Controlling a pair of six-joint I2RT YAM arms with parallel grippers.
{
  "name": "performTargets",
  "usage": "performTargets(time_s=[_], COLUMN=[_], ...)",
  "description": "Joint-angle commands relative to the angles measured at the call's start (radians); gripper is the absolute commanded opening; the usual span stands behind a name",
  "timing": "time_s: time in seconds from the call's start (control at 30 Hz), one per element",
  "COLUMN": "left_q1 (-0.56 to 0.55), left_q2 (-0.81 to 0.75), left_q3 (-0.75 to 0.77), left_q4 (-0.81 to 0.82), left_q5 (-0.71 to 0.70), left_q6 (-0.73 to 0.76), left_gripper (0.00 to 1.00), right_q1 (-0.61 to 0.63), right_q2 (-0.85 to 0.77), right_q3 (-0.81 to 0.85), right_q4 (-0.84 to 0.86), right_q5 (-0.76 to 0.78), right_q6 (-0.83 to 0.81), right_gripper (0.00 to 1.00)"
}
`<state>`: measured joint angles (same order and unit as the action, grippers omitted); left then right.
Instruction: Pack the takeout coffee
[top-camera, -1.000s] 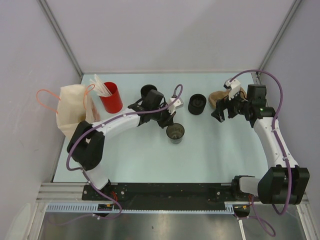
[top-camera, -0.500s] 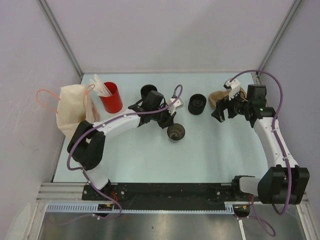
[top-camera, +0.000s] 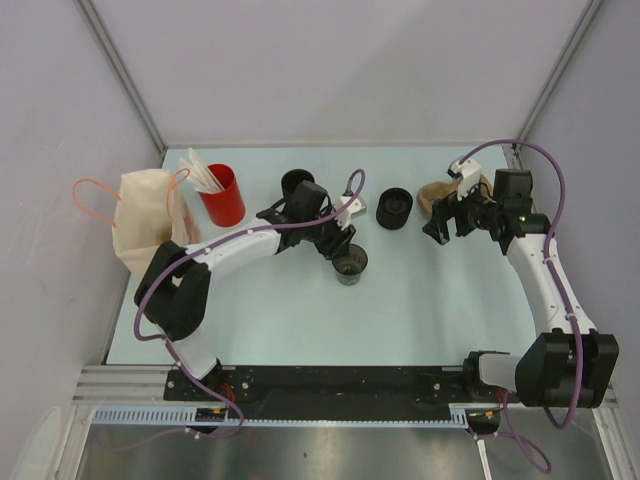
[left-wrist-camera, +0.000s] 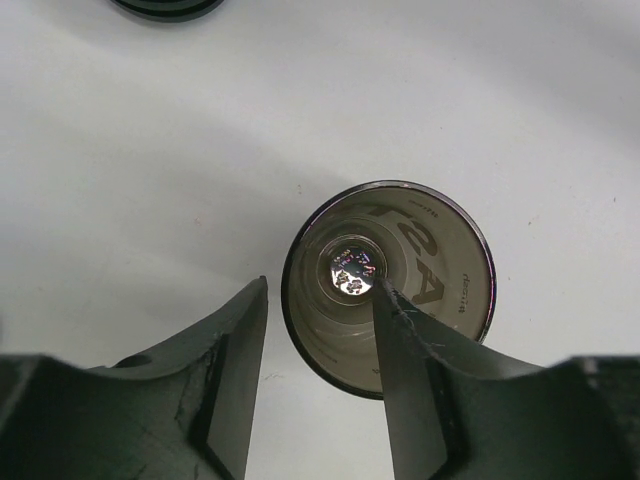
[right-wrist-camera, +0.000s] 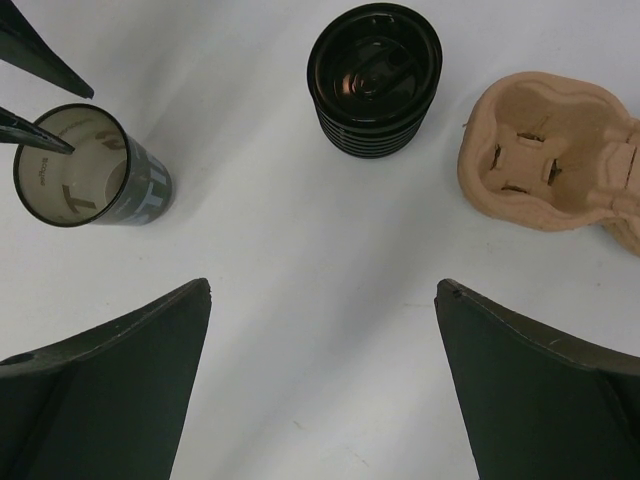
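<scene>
The takeout coffee cup (top-camera: 350, 265) stands upright on the table near the middle, dark outside with a pale, empty inside (left-wrist-camera: 400, 280). My left gripper (top-camera: 340, 248) hangs over its far rim and is open (left-wrist-camera: 320, 285). One finger (left-wrist-camera: 410, 360) reaches inside the cup, the other (left-wrist-camera: 235, 350) stands outside it, with a gap to the cup wall. My right gripper (top-camera: 437, 228) is wide open (right-wrist-camera: 325, 285) over bare table with nothing between its fingers. The cup (right-wrist-camera: 90, 170) lies far to its left.
A squat ribbed black round piece (top-camera: 394, 207) (right-wrist-camera: 375, 80) sits between the arms. A brown pulp cup carrier (top-camera: 437, 193) (right-wrist-camera: 550, 160) lies by the right gripper. A red cup with white sticks (top-camera: 222, 195) and a cloth bag (top-camera: 145, 225) are at the left. Another black round thing (top-camera: 295, 182) sits behind the left arm.
The left jaws have parted and let go of the cup's wall. The cup tipped briefly and now stands upright in nearly the same spot. The right arm has not moved.
</scene>
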<state>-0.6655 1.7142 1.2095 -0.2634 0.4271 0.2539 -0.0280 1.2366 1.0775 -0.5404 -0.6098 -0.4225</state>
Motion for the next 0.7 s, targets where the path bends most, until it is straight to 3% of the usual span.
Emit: performTargets(time_s=[0.0, 0.17, 0.37, 0.67], left_q1=[0.001, 0.029, 0.096, 0.274], left_q2=[-0.044, -0.074, -0.155, -0.33], left_q3=[0.044, 0.094, 0.14, 0.098], left_q4=[0.013, -0.037, -0.092, -0.117], left_q5=[-0.004, -0.007, -0.024, -0.092], left_q6=[0.018, 0.039, 0.061, 0.076], left_gripper=[0.55, 0.71, 0.99, 0.99], right_q1=[-0.004, -0.004, -0.001, 0.105], right_q2=[0.012, 0.032, 0.064, 0.122], right_q3=[0.001, 0.001, 0.001, 0.015], right_q4=[0.034, 0.039, 0.079, 0.331], right_q5=[-0.011, -0.019, -0.041, 0.111], right_q6=[-0.007, 0.01, 0.068, 0.163], right_gripper=[0.99, 1.0, 1.0, 1.0])
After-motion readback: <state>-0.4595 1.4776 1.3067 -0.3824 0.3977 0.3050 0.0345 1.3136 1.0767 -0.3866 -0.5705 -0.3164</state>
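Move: The left hand's half-open fingers straddle the far-left rim of the grey cup, whose middle lies about 4 cm back, 2 cm right and 5 cm lower. From that hand the black cup stands roughly 14 cm ahead and 10 left, and the lid stack 13 ahead and 12 right, both some 6 cm lower. The right hand has the lid stack about 13 cm ahead, 11 left and 17 below, the brown tray 19 ahead, 1 right and 19 below. The left fingers, one inside and one outside the grey cup's rim, spread from half to fully open and lift clear, the hand speeding up about 12 cm, some 8 cm left and 5 forward to the black cup's side, tipping up and turning counter-clockwise. The open right hand dips slightly, then recovers as it eases 3 cm forward and 2 left towards the lid stack. ##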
